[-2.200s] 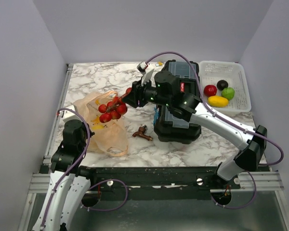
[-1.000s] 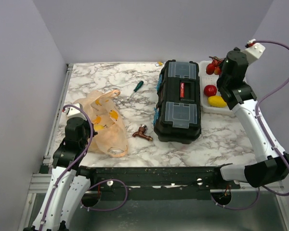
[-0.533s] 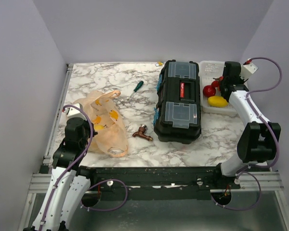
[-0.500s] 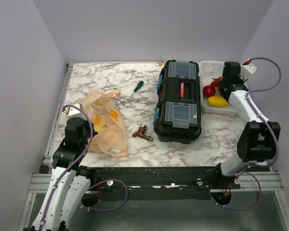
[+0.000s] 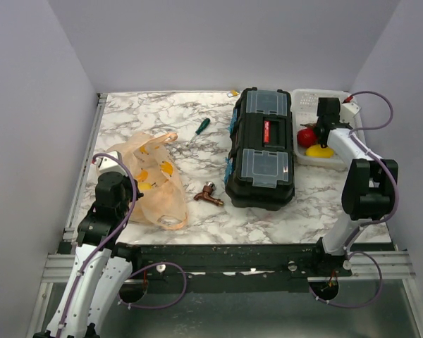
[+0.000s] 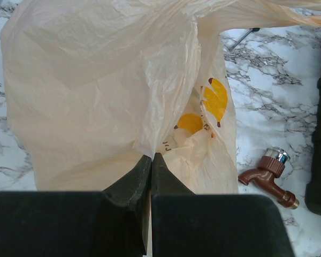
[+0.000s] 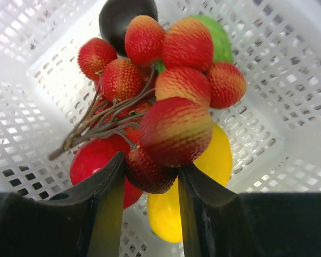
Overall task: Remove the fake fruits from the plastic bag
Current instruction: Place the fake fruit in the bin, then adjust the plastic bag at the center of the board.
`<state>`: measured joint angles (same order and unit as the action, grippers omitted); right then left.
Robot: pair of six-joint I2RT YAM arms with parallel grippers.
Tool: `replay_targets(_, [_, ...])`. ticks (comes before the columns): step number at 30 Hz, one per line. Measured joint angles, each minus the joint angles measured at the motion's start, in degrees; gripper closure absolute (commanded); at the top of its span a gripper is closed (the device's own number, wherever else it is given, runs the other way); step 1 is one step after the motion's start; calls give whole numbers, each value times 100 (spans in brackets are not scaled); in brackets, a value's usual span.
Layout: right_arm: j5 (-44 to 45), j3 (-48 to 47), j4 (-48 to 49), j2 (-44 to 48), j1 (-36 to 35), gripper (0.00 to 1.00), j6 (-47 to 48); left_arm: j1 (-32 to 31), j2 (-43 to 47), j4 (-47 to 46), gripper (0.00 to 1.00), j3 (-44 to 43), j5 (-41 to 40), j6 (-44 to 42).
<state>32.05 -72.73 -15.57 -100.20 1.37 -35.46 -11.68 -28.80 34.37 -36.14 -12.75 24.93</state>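
The peach-orange plastic bag (image 5: 149, 179) lies crumpled at the left of the table, and my left gripper (image 6: 151, 157) is shut on a fold of its film (image 6: 96, 91). Orange-yellow bananas are printed on the bag. My right gripper (image 7: 150, 160) hangs low inside the white basket (image 5: 304, 103), shut on the cluster of small red berries (image 7: 174, 80) at its lowest berry. Under the cluster lie a red ball (image 7: 91, 159), a yellow oval (image 7: 218, 155), a green ball (image 7: 222, 37) and a dark ball (image 7: 116, 16). From above, the red ball (image 5: 307, 136) and yellow oval (image 5: 317, 151) show beside the right wrist.
A black toolbox (image 5: 262, 148) stands between the bag and the basket. A brown metal tap (image 5: 210, 193) lies just left of the toolbox, close to the bag's right edge (image 6: 267, 174). A green-handled screwdriver (image 5: 200, 127) lies farther back.
My right arm has carried the berry cluster from over the bag across the toolbox and lowered it into the basket. The left gripper and the bag have not moved.
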Motion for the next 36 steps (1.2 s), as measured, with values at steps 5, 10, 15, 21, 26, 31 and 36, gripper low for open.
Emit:
replay_targets(5, [-326, -133, -116, -227, 9, 42, 98, -9, -20, -2, 100, -2, 0, -2])
replay_targets(10, [-621, -275, -168, -186, 11, 27, 264, -35, -22, -2, 100, 0, 2, -2])
replay_targets(15, [-905, -275, -208, 284, 9, 16, 402, -35, -24, -2, 100, 0, 4, -2])
replay_targets(21, [-1193, -286, -116, 1255, -219, 11, 557, -44, -33, -2, 100, 0, 24, -2])
replay_targets(26, [-1309, -286, 319, 1744, -1746, 11, 881, -44, -50, -2, 100, 0, 26, -4])
replay_targets(31, [-1408, -282, 656, 1781, -3727, 12, 1222, -46, -57, 0, 100, 0, 24, -2])
replay_targets(36, [-1552, -164, 1169, 1709, -5283, 13, 1526, -44, -57, -2, 100, 0, 22, -2])
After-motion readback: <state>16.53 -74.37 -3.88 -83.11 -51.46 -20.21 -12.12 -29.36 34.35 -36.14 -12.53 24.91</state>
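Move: The right hand is already inside the white bin with the lychee bunch in its fingers; the bin's middle lies some 3 cm ahead and 3 cm below. The red apple is about 7 cm left, level, the mango 4 cm back and 2 cm left, both slightly lower. The toolbox stands roughly 22 cm left, 3 cm back; the bag 60 cm left, 17 cm back. From the left hand the bin lies about 27 cm ahead, 66 cm right, 10 cm lower. The right fingers let go of the lychee bunch, sinking the last 1–2 cm as they spread wide, then lift clear of the bin by nearly 20 cm. The hand swings left over the toolbox towards the bag, about 43 cm across and 14 cm back, turning some 70 degrees counter-clockwise and tipping up. The left hand stays put, shut on the bag. ##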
